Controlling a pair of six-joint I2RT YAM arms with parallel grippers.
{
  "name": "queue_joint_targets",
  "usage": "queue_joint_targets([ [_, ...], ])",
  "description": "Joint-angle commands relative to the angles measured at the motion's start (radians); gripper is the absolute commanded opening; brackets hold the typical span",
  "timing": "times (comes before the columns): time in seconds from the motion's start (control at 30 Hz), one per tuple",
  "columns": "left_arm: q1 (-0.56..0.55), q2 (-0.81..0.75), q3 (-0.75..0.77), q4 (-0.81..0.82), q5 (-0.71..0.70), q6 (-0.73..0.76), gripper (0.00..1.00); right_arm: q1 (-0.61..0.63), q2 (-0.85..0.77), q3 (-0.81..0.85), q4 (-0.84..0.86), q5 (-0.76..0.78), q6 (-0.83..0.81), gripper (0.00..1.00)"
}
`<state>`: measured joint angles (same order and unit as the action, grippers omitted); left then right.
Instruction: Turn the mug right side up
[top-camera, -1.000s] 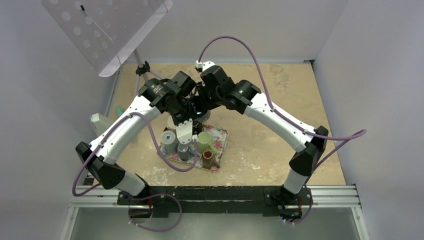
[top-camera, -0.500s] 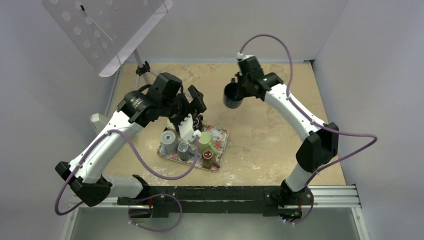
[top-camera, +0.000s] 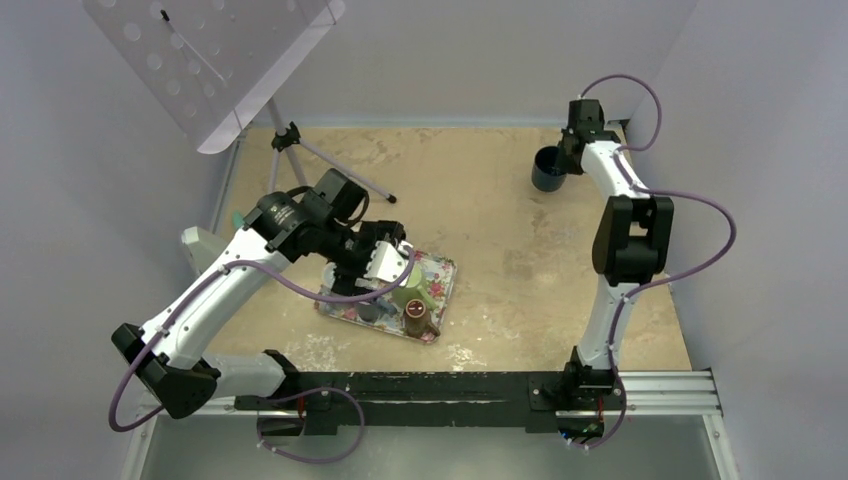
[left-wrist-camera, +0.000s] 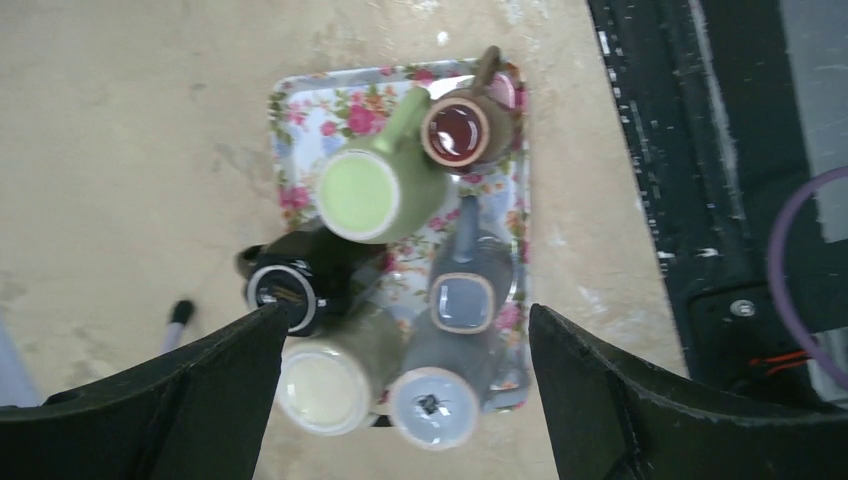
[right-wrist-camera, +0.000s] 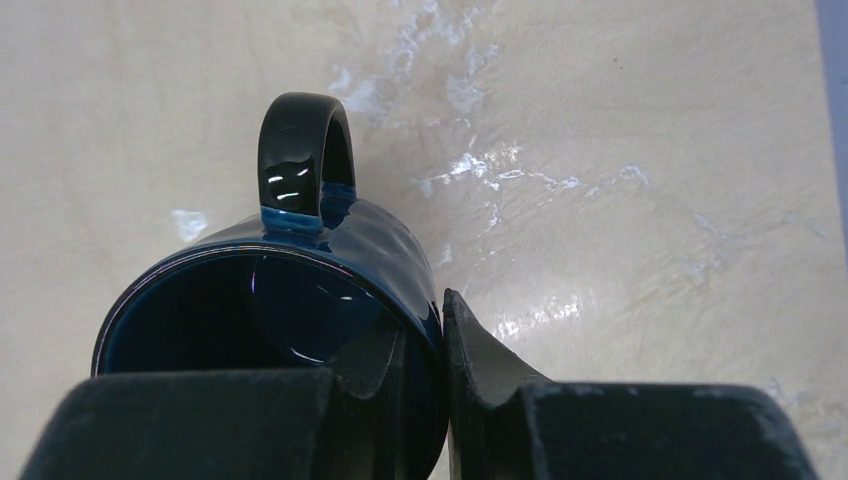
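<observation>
A dark blue mug (top-camera: 546, 168) is at the far right of the table, mouth up, handle pointing away from the wrist. My right gripper (top-camera: 566, 158) is shut on its rim. In the right wrist view one finger is inside the blue mug (right-wrist-camera: 375, 245) and the other outside, with the right gripper (right-wrist-camera: 432, 345) pinching the wall. Whether the mug rests on the table I cannot tell. My left gripper (top-camera: 385, 262) hangs open and empty over the floral tray (top-camera: 443, 278). The left gripper (left-wrist-camera: 405, 315) looks down on several upside-down mugs.
On the floral tray (left-wrist-camera: 300, 110) stand a green mug (left-wrist-camera: 375, 190), a brown one (left-wrist-camera: 462, 130), a grey one (left-wrist-camera: 462, 300), a cream one (left-wrist-camera: 322, 390) and a black one (left-wrist-camera: 285, 290). A tripod (top-camera: 290, 135) with a perforated white panel (top-camera: 210, 60) stands back left. Walls close in on the right.
Both grippers met above the tray a second ago. The left one let go and drew back over the tray. The right one shut on the blue mug and carried it to the far right corner.
</observation>
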<state>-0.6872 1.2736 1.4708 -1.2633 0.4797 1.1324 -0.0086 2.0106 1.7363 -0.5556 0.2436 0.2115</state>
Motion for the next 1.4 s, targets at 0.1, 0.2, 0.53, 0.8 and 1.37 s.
queue_joint_targets([
  [0.1,0.003,-0.045,-0.093,0.004,0.07,-0.144,0.92,-0.031,0.1,0.103,0.064,-0.026,-0.006,0.0],
  [0.2,0.003,-0.02,-0.093,0.043,0.047,-0.166,0.92,-0.031,0.132,0.109,0.058,-0.042,0.002,0.0],
  [0.53,-0.012,0.304,0.253,0.026,-0.01,-0.245,0.83,-0.031,-0.017,0.095,0.027,-0.101,-0.035,0.8],
  [0.8,-0.166,0.427,0.25,-0.069,-0.048,0.07,0.76,-0.028,-0.336,-0.161,0.087,-0.194,-0.063,0.84],
  [1.37,-0.222,0.549,0.071,0.1,-0.15,0.134,0.59,-0.024,-0.667,-0.47,0.131,-0.293,-0.082,0.84],
])
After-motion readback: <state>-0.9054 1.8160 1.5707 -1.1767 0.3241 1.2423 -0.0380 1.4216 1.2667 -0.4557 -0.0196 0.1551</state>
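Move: My right hand already holds the blue mug upright by its right wall, the mug's middle about 4 cm to my left and 3 cm below. The bare spot it goes to is about 14 cm below, 3 cm left. The upside-down green mug lies some 20 cm below my open left hand, 4 cm ahead, 7 cm right. At that height, from my left hand: the brown mug 3 cm back, 8 right; the grey-blue one level, 4 left; the black one 13 ahead, straight. With my right hand I lower the blue mug about 7 cm onto the table, open wide to release its wall, then lift off and draw back some 11 cm. My left hand dips slightly, swings forward and right past the green mug, comes back, then sinks over it, about 13 cm lower overall, rolling some 20 degrees until its fingers point nearly straight down, turning clockwise and partly closing. ##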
